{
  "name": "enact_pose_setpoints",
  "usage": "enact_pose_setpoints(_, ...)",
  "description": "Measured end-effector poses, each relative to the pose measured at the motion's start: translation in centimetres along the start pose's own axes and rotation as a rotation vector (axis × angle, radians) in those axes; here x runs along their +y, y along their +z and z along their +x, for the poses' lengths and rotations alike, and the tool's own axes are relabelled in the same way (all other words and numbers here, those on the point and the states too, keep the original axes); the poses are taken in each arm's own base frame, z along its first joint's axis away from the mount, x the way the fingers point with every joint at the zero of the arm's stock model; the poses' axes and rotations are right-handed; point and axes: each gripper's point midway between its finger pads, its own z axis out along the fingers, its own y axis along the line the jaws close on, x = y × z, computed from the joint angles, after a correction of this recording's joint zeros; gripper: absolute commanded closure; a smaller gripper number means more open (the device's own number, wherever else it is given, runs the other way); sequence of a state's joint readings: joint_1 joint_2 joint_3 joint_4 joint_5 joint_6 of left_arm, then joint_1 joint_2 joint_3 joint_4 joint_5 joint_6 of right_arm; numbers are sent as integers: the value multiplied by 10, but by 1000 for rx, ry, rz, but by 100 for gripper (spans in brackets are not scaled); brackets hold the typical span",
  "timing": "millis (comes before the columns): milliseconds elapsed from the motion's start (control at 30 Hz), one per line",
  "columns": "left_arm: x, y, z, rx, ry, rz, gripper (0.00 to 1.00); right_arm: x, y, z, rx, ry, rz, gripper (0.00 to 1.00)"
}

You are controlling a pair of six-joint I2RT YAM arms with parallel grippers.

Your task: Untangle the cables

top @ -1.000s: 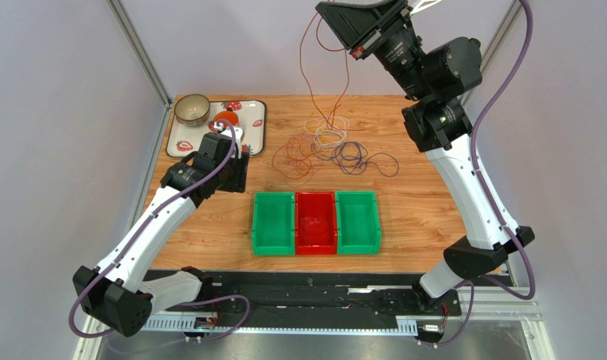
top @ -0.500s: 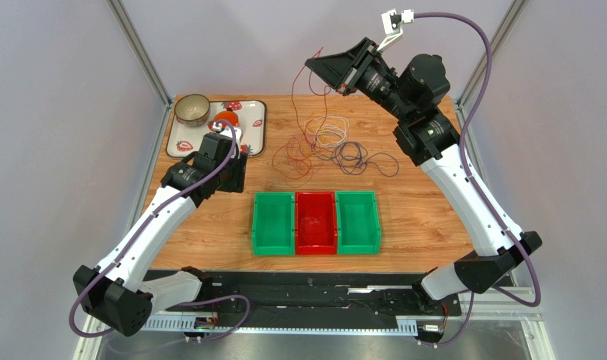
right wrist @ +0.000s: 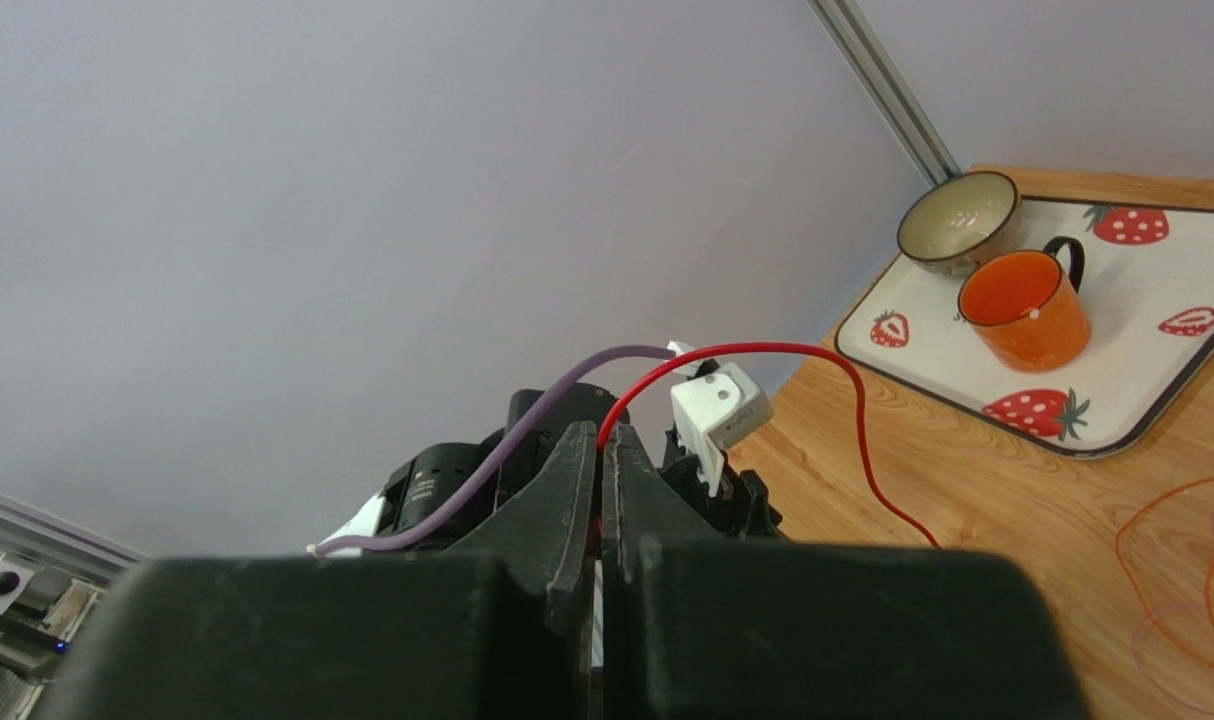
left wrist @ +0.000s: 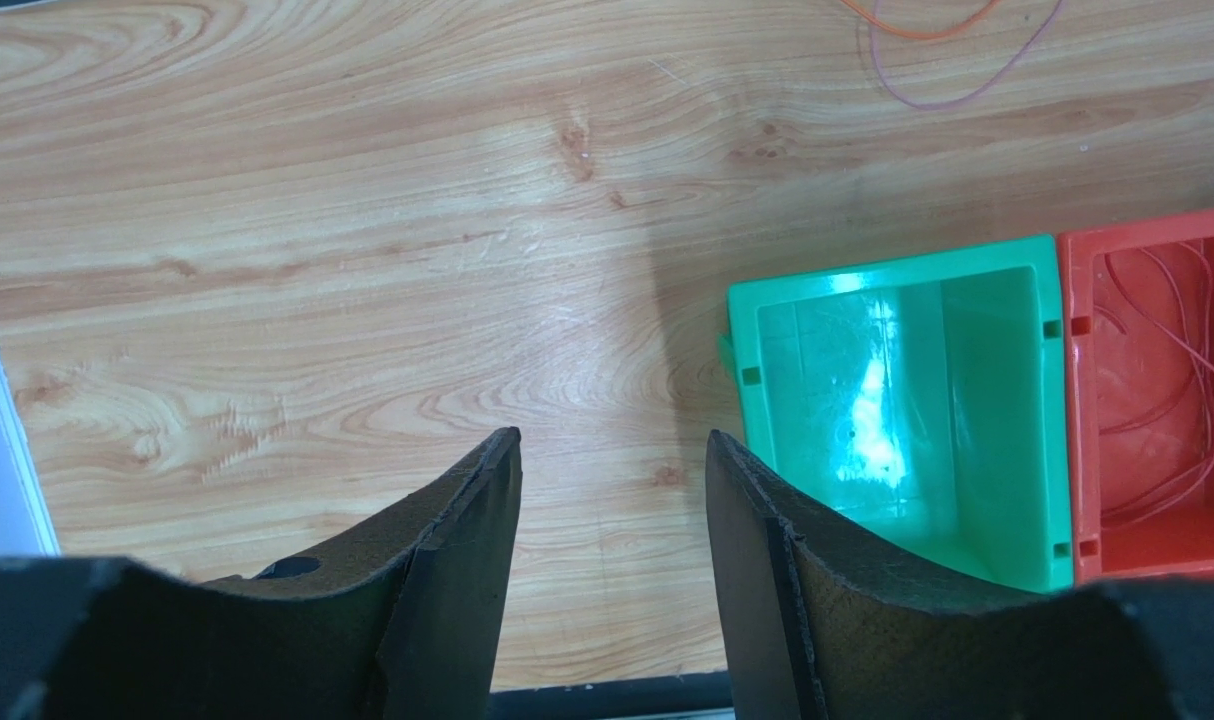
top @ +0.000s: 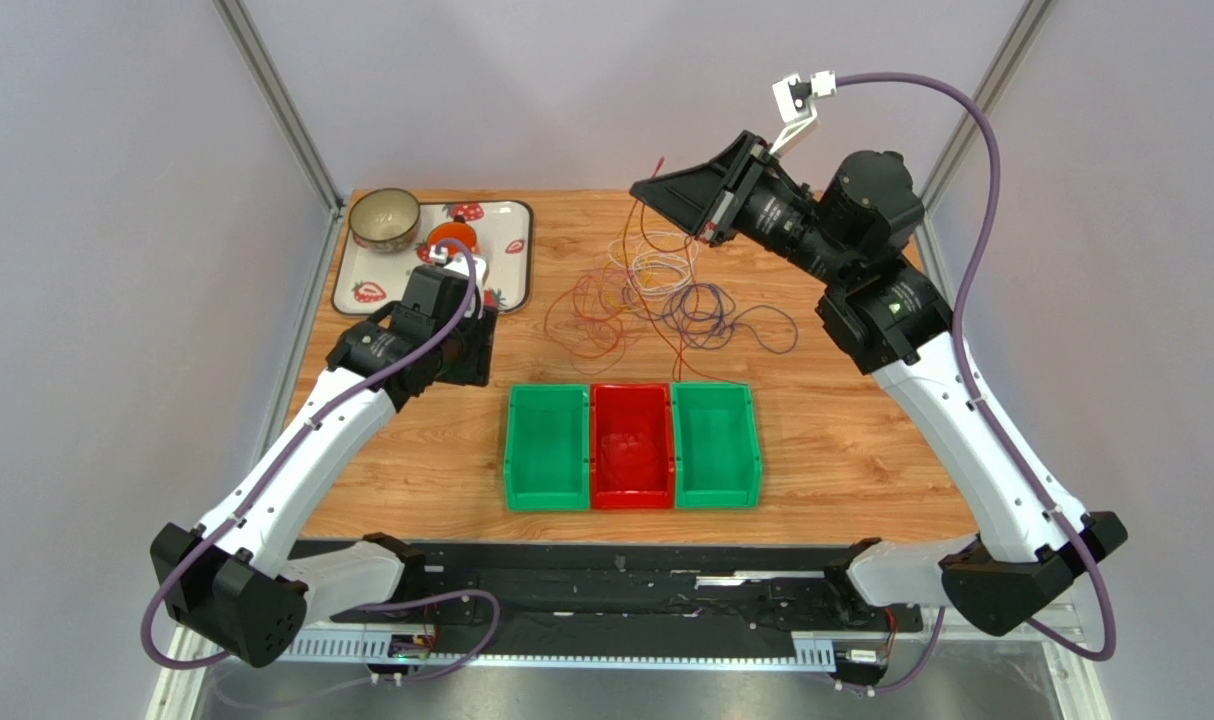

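Observation:
The cables lie in a loose tangle at the back middle of the table: orange-red loops, dark purple loops and whitish ones. My right gripper hangs above the heap, shut on a red cable that runs from between its fingertips down toward the tangle. My left gripper is open and holds nothing; it hovers over bare wood left of the bins, with its fingers pointing at the table. A thin orange-red cable lies in the red bin.
Three bins stand in a row at the front middle: green, red, green. A strawberry tray at the back left carries a bowl and an orange mug. Cage posts rise at both back corners.
My right arm has come down and forward from high above the table, and the red cable came with it and hangs shorter now. The left arm has stayed where it was.

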State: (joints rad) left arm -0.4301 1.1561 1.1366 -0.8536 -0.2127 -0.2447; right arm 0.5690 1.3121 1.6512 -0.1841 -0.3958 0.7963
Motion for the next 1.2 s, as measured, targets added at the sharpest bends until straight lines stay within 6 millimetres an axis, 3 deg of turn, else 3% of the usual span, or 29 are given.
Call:
enact_pose_setpoints(200,-17,-2,2,14,-11,95,39,-15,-17,24,52,32,51,100)
enact_pose_setpoints(400,-44,-15,-9,-8,-49,248,33,-13,-30,34,69,56,55,100)
enact_pose_setpoints(500,-57,-28,-25,-45,-67,325,30,-12,-31,37,78,66,50,100)
enact_pose_setpoints(633,-62,-55,-61,-149,-78,367,17,-10,-30,43,103,83,37,100)
enact_pose_setpoints(800,-48,-85,-104,-300,-99,315,8,-10,-28,49,127,96,29,100)
enact_pose_setpoints(933,-26,-92,-124,-375,-130,221,6,-7,-28,53,141,101,22,100)
enact_pose_setpoints(1067,1,-81,-124,-400,-183,108,3,0,-28,61,169,105,-1,100)
enact_pose_setpoints(1200,27,-61,-100,-382,-253,35,1,4,-29,73,208,109,-6,100)
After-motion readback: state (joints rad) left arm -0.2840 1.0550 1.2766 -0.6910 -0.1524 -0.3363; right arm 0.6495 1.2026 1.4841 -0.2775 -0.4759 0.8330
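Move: The right hand holds the red cable high up. The red bin lies almost straight below it, about 2 cm ahead and 49 down, with the right green bin 11 cm to the right of the red one; the cable pile is some 27 cm ahead of the hand and 3 right, 51 below. From the empty left hand, the cable in the right fingers is level fore-and-aft, about 20 cm right and 32 up; the left green bin is 2 ahead, 9 right, 17 down. Keeping its closed pinch on the red cable, the right hand draws back and sinks about 5 cm each way towards the red bin, quickly down at first, then easing off. The left hand swings some 6 cm left, rises about 15 cm, then comes forward and back to the right, sinking a little at the end; it opens from half to nearly fully wide, fingertips tipping up about 20 degrees, ending nearer the held cable. ##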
